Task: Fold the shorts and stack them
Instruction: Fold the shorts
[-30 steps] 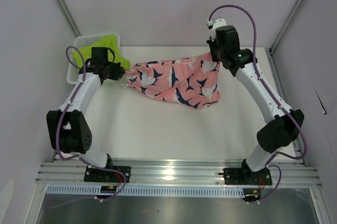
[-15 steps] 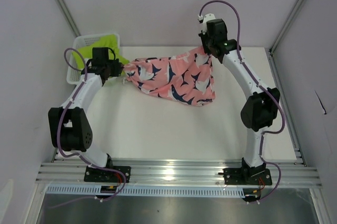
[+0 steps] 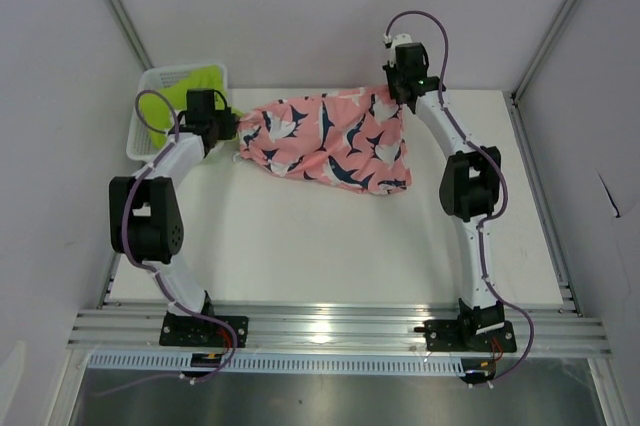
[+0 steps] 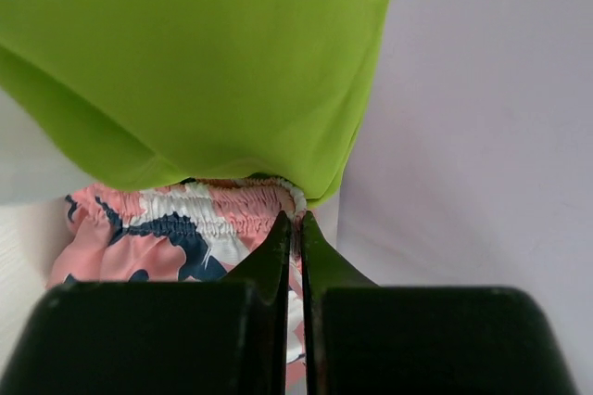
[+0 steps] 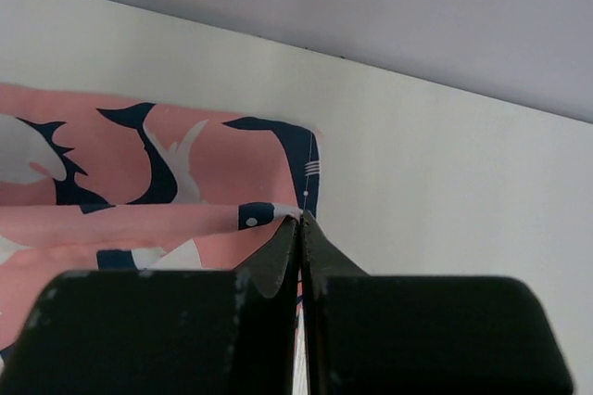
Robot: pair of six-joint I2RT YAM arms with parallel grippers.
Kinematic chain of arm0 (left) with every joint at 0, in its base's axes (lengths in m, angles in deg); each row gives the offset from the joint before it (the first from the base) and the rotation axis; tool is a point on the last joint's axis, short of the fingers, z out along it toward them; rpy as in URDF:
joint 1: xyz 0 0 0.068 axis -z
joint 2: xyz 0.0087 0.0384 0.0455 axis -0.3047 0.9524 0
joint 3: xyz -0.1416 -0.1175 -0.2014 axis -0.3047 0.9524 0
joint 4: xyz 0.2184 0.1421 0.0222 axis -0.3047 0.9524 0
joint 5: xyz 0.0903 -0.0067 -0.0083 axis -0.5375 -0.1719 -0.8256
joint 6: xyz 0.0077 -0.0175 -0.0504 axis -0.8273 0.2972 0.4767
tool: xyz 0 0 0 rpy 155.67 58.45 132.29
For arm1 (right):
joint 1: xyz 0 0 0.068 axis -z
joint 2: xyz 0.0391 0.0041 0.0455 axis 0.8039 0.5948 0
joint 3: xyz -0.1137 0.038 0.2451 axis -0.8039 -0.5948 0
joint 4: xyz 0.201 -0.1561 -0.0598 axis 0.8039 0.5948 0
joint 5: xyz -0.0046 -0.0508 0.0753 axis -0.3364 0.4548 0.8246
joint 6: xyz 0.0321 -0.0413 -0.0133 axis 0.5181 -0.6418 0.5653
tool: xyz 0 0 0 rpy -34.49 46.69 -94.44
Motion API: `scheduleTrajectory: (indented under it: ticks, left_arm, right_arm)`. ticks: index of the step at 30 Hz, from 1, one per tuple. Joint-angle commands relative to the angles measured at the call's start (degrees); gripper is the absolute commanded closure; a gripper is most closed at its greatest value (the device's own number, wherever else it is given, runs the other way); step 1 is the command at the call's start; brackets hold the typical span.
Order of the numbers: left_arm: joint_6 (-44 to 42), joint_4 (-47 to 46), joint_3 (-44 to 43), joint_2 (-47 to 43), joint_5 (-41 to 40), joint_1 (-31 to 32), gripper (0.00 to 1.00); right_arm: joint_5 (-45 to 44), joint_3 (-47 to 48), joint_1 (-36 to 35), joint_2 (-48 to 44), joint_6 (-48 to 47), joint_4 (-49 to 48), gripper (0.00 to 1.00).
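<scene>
The coral-pink shorts [image 3: 325, 141] with navy and white print hang stretched between both arms over the far part of the table. My left gripper [image 3: 240, 129] is shut on their elastic waistband [image 4: 232, 214] at the left end. My right gripper [image 3: 392, 98] is shut on a hem corner [image 5: 278, 214] at the right end. The lime-green shorts [image 3: 198, 86] lie in the white basket [image 3: 150, 81] at the far left. In the left wrist view the lime-green shorts [image 4: 204, 61] fill the upper half, just beyond the jaws.
The white table [image 3: 300, 236] runs toward the arm bases. Grey walls [image 3: 300, 16] close in behind and at both sides. The basket stands right behind my left gripper.
Both arms have reached farther back, carrying the pink shorts toward the rear wall. The right gripper has moved left, and the cloth is less bunched and spread out flatter.
</scene>
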State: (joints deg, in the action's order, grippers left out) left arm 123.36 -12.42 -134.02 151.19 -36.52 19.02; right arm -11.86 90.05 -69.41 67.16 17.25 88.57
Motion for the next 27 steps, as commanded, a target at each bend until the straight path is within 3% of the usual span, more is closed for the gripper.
scheduleTrajectory:
  ticks: [1,7,13,16,17,23,27]
  left_arm:
    - [1.10,-7.14,-3.53,1.62,-0.67,-0.58,1.00]
    - [1.36,-12.23,-4.67,5.31,-1.46,-0.58,1.00]
    - [0.48,-15.14,-8.36,10.14,-1.99,-0.14,1.00]
    - [-0.13,-17.07,-9.68,12.34,-1.55,-0.05,1.00]
    - [-0.65,-17.60,-10.90,12.70,-1.38,0.13,1.00]
    - [-1.89,-17.34,-12.76,13.84,-2.16,0.39,1.00]
    - [-1.72,-17.17,-13.28,14.37,-1.99,0.57,1.00]
  right_arm:
    - [2.66,3.47,1.05,3.35,1.83,-7.90,1.00]
    - [2.66,3.65,1.40,10.21,2.62,-20.82,1.00]
    - [-2.42,7.51,1.66,15.75,3.24,-28.11,0.92]
    - [-6.55,7.52,1.57,16.46,3.32,-30.32,0.38]
    - [-6.39,7.25,1.84,16.11,2.63,-29.98,0.32]
    - [-0.08,0.23,2.36,6.63,6.48,-26.82,0.31]
    - [7.48,0.48,2.89,2.93,13.49,-11.48,0.33]
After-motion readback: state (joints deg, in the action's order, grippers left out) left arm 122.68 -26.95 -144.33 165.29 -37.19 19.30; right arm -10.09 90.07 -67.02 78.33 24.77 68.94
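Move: Both hands hold a raised edge of the shorts. The lying layer's far right corner is about 9 cm ahead of the right hand, 1 cm right and 9 cm below; the table's far edge runs 13 cm ahead. The shorts' middle is roughly 5 cm ahead of the left hand, 24 cm right and 8 cm below; the green cloth is some 13 cm to its left and 3 cm ahead, slightly lower. Right hand lowers its corner forward and down about 8 cm, opens, backs off; left advances equally, still pinching. ##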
